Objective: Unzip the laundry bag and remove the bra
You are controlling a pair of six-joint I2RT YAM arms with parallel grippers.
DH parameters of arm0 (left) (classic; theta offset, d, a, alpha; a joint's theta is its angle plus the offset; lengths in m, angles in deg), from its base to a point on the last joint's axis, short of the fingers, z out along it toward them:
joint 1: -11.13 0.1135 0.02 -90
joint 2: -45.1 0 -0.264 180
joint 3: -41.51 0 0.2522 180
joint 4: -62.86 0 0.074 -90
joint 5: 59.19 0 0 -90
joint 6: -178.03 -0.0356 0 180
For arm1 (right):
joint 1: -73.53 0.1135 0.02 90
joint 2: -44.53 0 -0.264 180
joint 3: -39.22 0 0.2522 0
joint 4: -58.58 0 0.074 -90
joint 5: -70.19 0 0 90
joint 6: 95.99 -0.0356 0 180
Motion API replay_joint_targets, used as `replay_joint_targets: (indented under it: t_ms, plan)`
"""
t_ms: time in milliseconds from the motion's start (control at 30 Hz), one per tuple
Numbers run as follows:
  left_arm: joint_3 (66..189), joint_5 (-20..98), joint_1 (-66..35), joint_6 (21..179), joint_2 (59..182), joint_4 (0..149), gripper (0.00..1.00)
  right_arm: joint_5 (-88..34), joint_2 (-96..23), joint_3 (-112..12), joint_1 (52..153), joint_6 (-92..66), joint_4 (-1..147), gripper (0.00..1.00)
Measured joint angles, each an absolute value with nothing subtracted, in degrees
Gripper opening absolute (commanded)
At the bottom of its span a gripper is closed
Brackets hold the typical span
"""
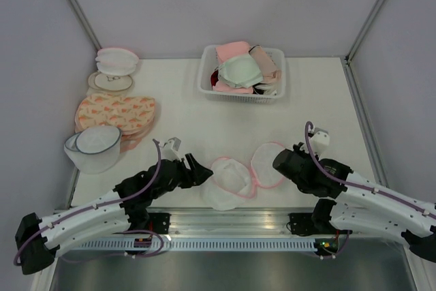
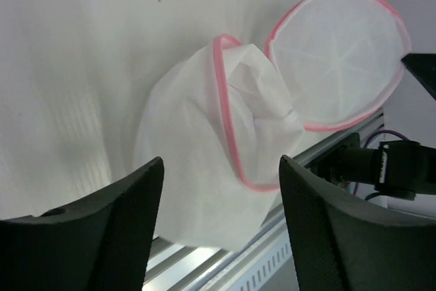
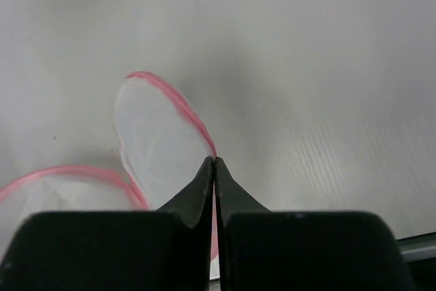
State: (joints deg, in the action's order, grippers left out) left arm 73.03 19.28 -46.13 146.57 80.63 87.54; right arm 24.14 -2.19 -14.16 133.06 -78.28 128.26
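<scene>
The laundry bag (image 1: 230,176) lies unzipped at the table's near edge, its two pink-rimmed white mesh halves spread side by side. The left half (image 2: 184,141) sags over the front edge. Pale, almost white crumpled fabric (image 2: 255,90) sits inside its rim and looks like the bra. My left gripper (image 1: 201,172) is open and empty just left of this half, a finger on either side of it in the left wrist view (image 2: 219,165). My right gripper (image 1: 278,161) is shut on the pink rim of the right half (image 3: 160,134), as the right wrist view (image 3: 215,161) shows.
A white basket (image 1: 204,88) of pink, beige and mint bras stands at the back centre. Flat orange-patterned bags (image 1: 116,112), a blue-rimmed mesh dome (image 1: 95,146) and more domes (image 1: 116,59) line the left side. The metal front rail (image 1: 231,226) runs under the bag.
</scene>
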Motion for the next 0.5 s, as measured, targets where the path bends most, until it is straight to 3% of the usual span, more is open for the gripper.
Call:
replay_joint_targets:
  t_ms: [133,333,500]
  plan:
    - [74.15,19.32,-46.13,146.46,78.4,87.98,0.91,32.66,-6.25,-24.54,133.06,-77.69,135.91,0.0]
    - [74.83,18.91,-46.13,146.48,73.75,90.58,0.94,42.72,-13.22,-38.03,133.02,-71.18,142.23,0.0]
    - [74.83,18.73,-46.13,146.62,69.11,93.31,0.95,40.84,-22.23,-39.21,132.95,-57.26,132.39,0.0]
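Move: The laundry bag is empty. The right fingers already pinch the pink rim of its lid, whose middle lies about 4 cm to their left and some 4 cm below. The bag's body is roughly 18 cm left of that hand, 5 cm nearer and 8 cm down. The laundry basket stands some 40 cm ahead, 15 cm left and 8 cm below. From the left hand, the bag's body is about 8 cm right, 3 cm back and 7 cm down. The lid's rim stays pinched in the right fingers as that hand hoists the bag about 12 cm, sinking slightly at the end, and carries it some 6 cm forward; it veers a little right, then swings back left, rolling about 25 degrees left side down. The left hand, already off the bag, opens the rest of the way and rises about 4 cm. ##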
